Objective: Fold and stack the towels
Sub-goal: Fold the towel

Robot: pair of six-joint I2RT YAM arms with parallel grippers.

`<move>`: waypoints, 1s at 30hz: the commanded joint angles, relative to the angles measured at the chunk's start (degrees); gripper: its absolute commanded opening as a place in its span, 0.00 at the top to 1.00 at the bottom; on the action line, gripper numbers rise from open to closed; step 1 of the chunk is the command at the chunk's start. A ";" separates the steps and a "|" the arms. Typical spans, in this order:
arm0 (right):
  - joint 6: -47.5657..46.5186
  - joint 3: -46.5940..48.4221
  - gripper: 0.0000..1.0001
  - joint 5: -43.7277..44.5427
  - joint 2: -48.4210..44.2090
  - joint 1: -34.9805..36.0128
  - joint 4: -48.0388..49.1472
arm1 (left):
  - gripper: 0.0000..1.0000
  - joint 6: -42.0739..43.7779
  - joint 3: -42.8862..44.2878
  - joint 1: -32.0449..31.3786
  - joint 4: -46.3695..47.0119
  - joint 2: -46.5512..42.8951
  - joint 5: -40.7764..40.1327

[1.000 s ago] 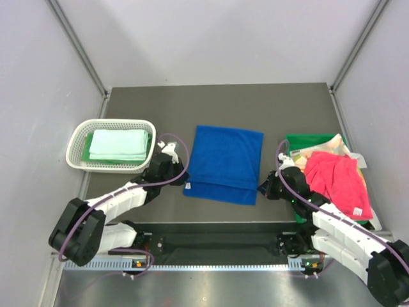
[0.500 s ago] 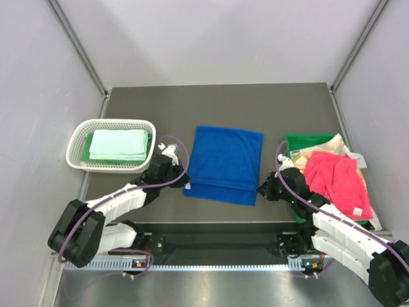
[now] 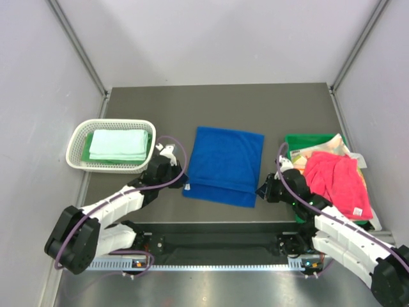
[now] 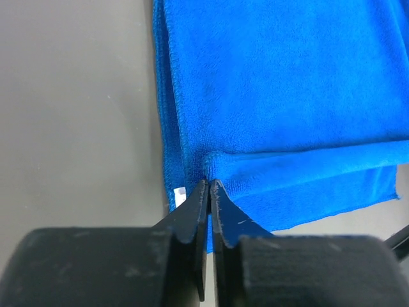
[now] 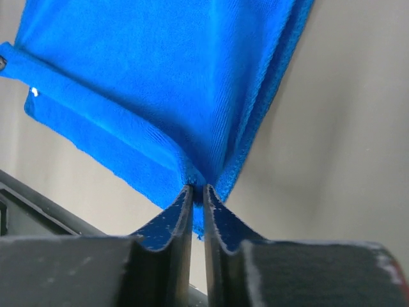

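A royal blue towel (image 3: 223,163) lies folded in the middle of the table, with a doubled strip along its near edge. My left gripper (image 3: 181,174) is at the towel's near left corner. In the left wrist view it (image 4: 209,182) is shut on the ridge of blue towel (image 4: 287,83) at that fold. My right gripper (image 3: 261,189) is at the near right corner. There the blue towel (image 5: 160,83) tents up into the tips of that gripper (image 5: 198,187), which pinch it with a narrow gap. A pink-red towel (image 3: 335,182) lies crumpled at the right.
A white mesh basket (image 3: 77,137) at the left holds a folded mint-white towel (image 3: 118,145) on a green one (image 3: 85,152). A green bin (image 3: 300,139) under the pink-red towel holds a pale patterned cloth (image 3: 313,150). A black rail runs along the near table edge (image 3: 217,225).
Both grippers have shifted slightly left and toward the near table edge with the blue towel's near corners. The near strip of the towel has slid a little toward that edge.
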 commanded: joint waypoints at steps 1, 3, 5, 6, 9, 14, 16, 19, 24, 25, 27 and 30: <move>0.57 0.05 0.85 -0.75 0.75 1.32 1.08 | 0.91 -0.13 -0.70 -0.06 -0.40 -0.57 -0.57; 0.74 -0.05 0.78 -0.66 0.84 1.49 0.82 | 0.85 -0.74 -0.79 -0.14 -0.84 -0.74 -0.57; 0.48 0.30 0.70 -0.84 0.14 1.49 -0.59 | 0.80 -1.62 -0.96 -0.06 -1.28 -1.09 -0.40; 0.31 0.83 0.69 -0.75 -0.30 1.58 -1.29 | 0.77 -1.71 -0.79 -0.06 -2.33 -1.10 -0.40; 0.30 2.41 0.67 0.13 -2.14 1.58 -4.54 | 0.76 -1.89 0.44 -0.14 -6.71 -2.58 -1.01; 0.13 6.28 0.66 1.89 -0.49 1.58 -7.62 | 0.71 -0.57 5.09 -0.06 -12.79 -7.95 -1.71; 0.48 8.04 0.66 3.55 0.92 2.02 -8.41 | 0.71 -0.39 6.41 -0.14 -13.50 -8.04 -0.75; 2.40 8.92 0.65 6.01 2.95 3.69 -8.85 | 0.68 0.05 8.70 -0.06 -13.76 -5.59 -1.10; 8.81 7.52 0.59 12.43 2.87 6.85 -9.29 | 0.52 -0.30 10.20 -0.14 -13.15 -1.01 -2.59; 9.79 7.43 0.58 13.92 2.95 7.38 -9.21 | 0.51 -0.74 10.11 -0.23 -12.71 0.56 -3.03; 11.72 7.34 0.58 15.59 4.09 7.91 -9.03 | 0.50 -0.92 10.29 -0.14 -11.75 2.67 -3.99; 13.13 7.86 0.58 17.62 6.46 8.87 -8.42 | 0.53 -0.83 11.60 -0.23 -11.48 6.89 -4.35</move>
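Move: Each hand has a near corner of the blue towel's folded-back upper layer at its fingertips. For the left hand, the bottom layer's near-left corner is about 4 cm back and 1 cm left, 1 cm lower, with the white tag some 2 cm back and 1 cm left. The basket is about 25 cm left of the left hand and 11 cm ahead. For the right hand, the near-right corner lies roughly 4 cm back and 1 cm left; the green bin stands 23 cm right and 3 cm ahead. Both hands let go of the upper layer's corners, fingers opening to nearly half. The left draws back about 2 cm low over the towel, hops up some 5 cm while coming forward, then drops 4 cm again so its open fingers stand either side of the tagged edge. The right makes a smaller back, up and down hop of 1 to 2 cm, turning about 10 degrees clockwise beside the towel's right edge. ##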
